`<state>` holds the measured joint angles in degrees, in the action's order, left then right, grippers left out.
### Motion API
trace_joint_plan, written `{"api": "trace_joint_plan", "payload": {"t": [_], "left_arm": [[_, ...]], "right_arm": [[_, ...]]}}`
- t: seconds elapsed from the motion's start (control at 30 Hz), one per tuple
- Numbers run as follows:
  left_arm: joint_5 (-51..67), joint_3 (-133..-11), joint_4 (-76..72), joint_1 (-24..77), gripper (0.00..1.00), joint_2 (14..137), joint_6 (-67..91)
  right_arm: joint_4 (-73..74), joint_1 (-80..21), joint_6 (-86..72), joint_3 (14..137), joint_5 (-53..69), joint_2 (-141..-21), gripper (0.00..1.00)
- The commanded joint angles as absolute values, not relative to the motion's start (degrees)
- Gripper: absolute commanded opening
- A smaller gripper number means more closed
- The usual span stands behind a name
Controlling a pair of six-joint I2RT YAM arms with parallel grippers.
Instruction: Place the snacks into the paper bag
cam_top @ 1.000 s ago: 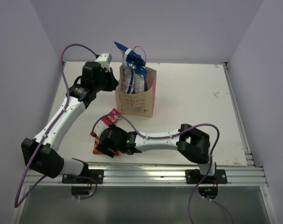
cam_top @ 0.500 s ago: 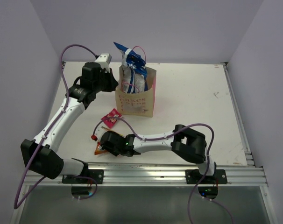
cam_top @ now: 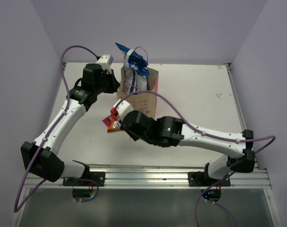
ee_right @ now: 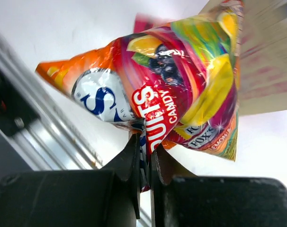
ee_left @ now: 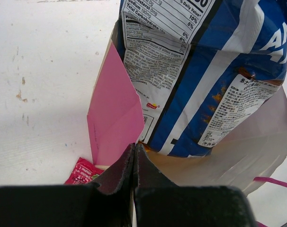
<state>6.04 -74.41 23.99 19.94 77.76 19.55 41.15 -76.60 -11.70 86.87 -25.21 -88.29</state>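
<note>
The paper bag [cam_top: 142, 101] stands upright at the back middle of the table. The long blue-white bag [cam_top: 134, 71] stands in it and sticks out of the top. My left gripper [cam_top: 116, 84] is shut on the bag's left rim; in the left wrist view its tips [ee_left: 134, 149] pinch the edge by the pink side [ee_left: 112, 113], with the blue-white bag [ee_left: 205, 71] inside. My right gripper [cam_top: 119, 125] holds the red-yellow FOX'S packet [ee_right: 181, 94] and the orange-yellow packet [ee_right: 86, 87] together above the table, left of the bag's front. The pink-red sachet [ee_left: 82, 171] lies on the table below.
The metal rail [cam_top: 148, 177] runs along the table's near edge. The right arm [cam_top: 205, 137] stretches across the front of the table. Purple cables [cam_top: 148, 94] loop over both arms. Walls close in the left, back and right.
My right gripper has risen from the table near the front edge and moved back toward the bag, carrying the two packets. The left gripper has not moved.
</note>
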Motion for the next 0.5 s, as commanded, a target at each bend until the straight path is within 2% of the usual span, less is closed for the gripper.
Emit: {"api": "trace_joint_plan", "payload": {"t": [0.0, 0.1, 0.17, 0.2, 0.33, 0.47], "left_arm": [[7.47, -73.56, 24.87, 19.69, 0.00, 76.90, 20.39], [7.38, -73.83, 24.96, 19.69, 0.00, 76.90, 20.21], [7.47, -73.92, 25.05, 19.69, 0.00, 76.90, 20.21], [7.56, -73.92, 25.14, 19.69, 0.00, 76.90, 20.21], [8.00, -74.00, 25.31, 19.69, 0.00, 76.90, 20.30], [8.44, -74.09, 25.58, 19.69, 0.00, 76.99, 20.30]], "right_arm": [[54.57, -76.64, -9.06, 106.67, -39.71, -83.49, 0.00], [50.84, -75.68, -1.89, 112.92, -47.42, -83.24, 0.00], [43.55, -72.87, 3.30, 111.19, -49.56, -81.40, 0.00], [35.07, -71.12, 6.56, 107.88, -49.66, -80.78, 0.00], [15.59, -59.71, 10.44, 100.64, -44.49, -80.94, 0.00], [6.26, -55.11, 12.91, 103.79, -40.62, -87.61, 0.00]]}}
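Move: The paper bag's open mouth is about 24 cm ahead of the right gripper, which already holds the candy bag, and 5 cm to its right, 2 cm above it. The blue crisp bag sticks out of that mouth, some 26 cm ahead of the gripper, 3 cm right and 5 cm up. The small red packet lies about 18 cm ahead, 8 cm left and 22 cm below. From the left gripper the mouth is 9 cm to the right, 3 cm ahead and about level. Whip the right gripper up some 24 cm with the candy bag still pinched, taking it well above the paper bag's rim. As the climb levels off, sweep it forward about 16 cm and right about 12 to the mouth's near right side, tipping the fingers up and swinging them clockwise. Keep the left gripper still, pinching the left rim. ##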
